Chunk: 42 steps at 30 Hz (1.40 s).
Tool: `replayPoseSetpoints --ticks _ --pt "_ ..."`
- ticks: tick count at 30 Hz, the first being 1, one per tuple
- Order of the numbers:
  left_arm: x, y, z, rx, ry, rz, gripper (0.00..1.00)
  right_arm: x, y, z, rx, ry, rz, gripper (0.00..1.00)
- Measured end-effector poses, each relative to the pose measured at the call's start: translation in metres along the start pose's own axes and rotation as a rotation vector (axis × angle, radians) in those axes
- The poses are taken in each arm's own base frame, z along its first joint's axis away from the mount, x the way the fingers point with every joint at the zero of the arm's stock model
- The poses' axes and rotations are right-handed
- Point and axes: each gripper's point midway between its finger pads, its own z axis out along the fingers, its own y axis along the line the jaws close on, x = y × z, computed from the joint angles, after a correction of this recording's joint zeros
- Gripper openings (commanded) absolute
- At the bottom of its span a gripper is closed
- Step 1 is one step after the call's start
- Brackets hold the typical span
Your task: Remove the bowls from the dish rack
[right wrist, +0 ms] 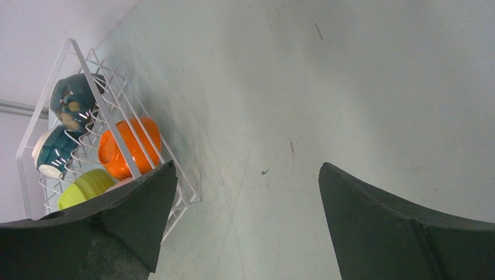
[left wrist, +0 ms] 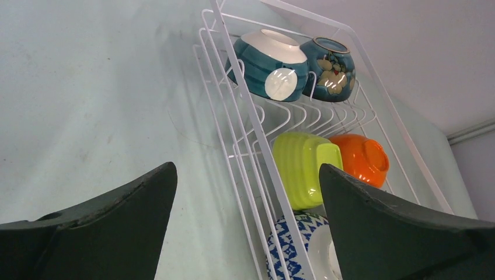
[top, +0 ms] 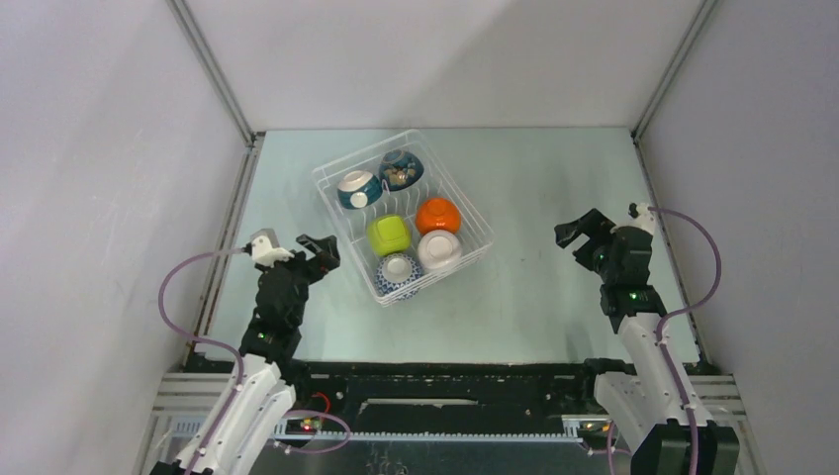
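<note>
The white wire dish rack point(top: 368, 151) sits mid-table and holds several bowls: teal-and-white point(top: 358, 189), dark patterned point(top: 401, 169), orange point(top: 437, 215), lime green point(top: 389, 235), white point(top: 439, 251) and blue-and-white point(top: 398, 275). My left gripper point(top: 319, 252) hovers open just left of the rack, empty. In the left wrist view the rack's rim point(left wrist: 257, 125) runs between the fingers, with the lime bowl point(left wrist: 300, 166) and blue-and-white bowl point(left wrist: 289, 245) beyond. My right gripper point(top: 581, 234) is open and empty over bare table, well right of the rack point(right wrist: 103, 105).
Grey walls and aluminium frame posts point(top: 213, 69) enclose the pale table point(top: 544, 178) at the left, right and back. The arm bases stand on the black rail point(top: 445, 381) along the near edge.
</note>
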Motion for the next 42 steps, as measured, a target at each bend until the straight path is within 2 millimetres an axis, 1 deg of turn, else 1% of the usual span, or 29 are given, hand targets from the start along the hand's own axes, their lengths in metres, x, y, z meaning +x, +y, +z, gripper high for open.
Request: replayPoseSetpoints --ticks 8,17,19,22,26,30,32,34,39,41,42 --pt "-0.006 -0.003 -0.002 0.016 -0.023 -0.006 1.00 0.000 0.001 0.000 -0.003 0.001 0.000 1.00" --pt "0.011 -0.001 0.003 0.024 0.049 0.070 1.00 0.001 0.002 -0.001 -0.014 0.008 0.000 1.00" --pt "0.014 -0.004 0.003 0.046 0.063 0.090 1.00 0.002 0.003 -0.001 -0.020 0.011 0.000 1.00" --pt "0.013 -0.010 0.003 0.077 0.061 0.092 1.00 0.003 0.005 -0.001 -0.033 0.007 -0.001 1.00" --pt "0.011 -0.019 0.002 0.119 0.059 0.077 1.00 0.009 0.003 0.000 -0.041 0.022 0.000 1.00" --pt "0.011 -0.023 0.005 0.107 0.090 0.065 1.00 0.012 0.003 0.000 -0.047 0.030 0.000 1.00" --pt "0.001 -0.033 0.010 0.100 0.104 0.070 1.00 0.012 0.004 0.000 -0.050 0.029 -0.001 1.00" --pt "-0.015 -0.047 0.018 0.094 0.122 0.086 1.00 0.012 0.004 0.000 -0.054 0.030 -0.001 1.00" --pt "-0.071 -0.090 0.036 0.124 0.099 0.174 1.00 0.011 0.007 0.000 -0.066 0.029 -0.003 1.00" --pt "-0.083 -0.100 0.040 0.139 0.104 0.235 1.00 0.011 0.007 0.000 -0.068 0.028 -0.006 1.00" --pt "-0.085 -0.102 0.042 0.140 0.114 0.266 1.00 0.011 0.007 0.000 -0.068 0.029 -0.006 1.00"
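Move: The left hand is open and empty beside the rack. The teal-and-white bowl lies about 27 cm ahead of it, 5 cm to its right and some 8 cm lower. The flowered blue bowl stands roughly 33 cm ahead and 17 cm right, the green bowl about 13 cm ahead and 15 cm right, both at much the same height. From the idle right hand the teal-and-white bowl lies some 25 cm ahead and 60 cm left. Making for the far-left end of the rack, the left hand first edges about 2.5 cm to the right at nearly the same height, then climbs quickly, ending some 12 cm up and 6 cm forward. This closes the level gap to the teal-and-white bowl while lifting well above it. The wrist turns clockwise and rolls left side up, each by about 15 degrees; the fingers stay wide open, touching nothing. ##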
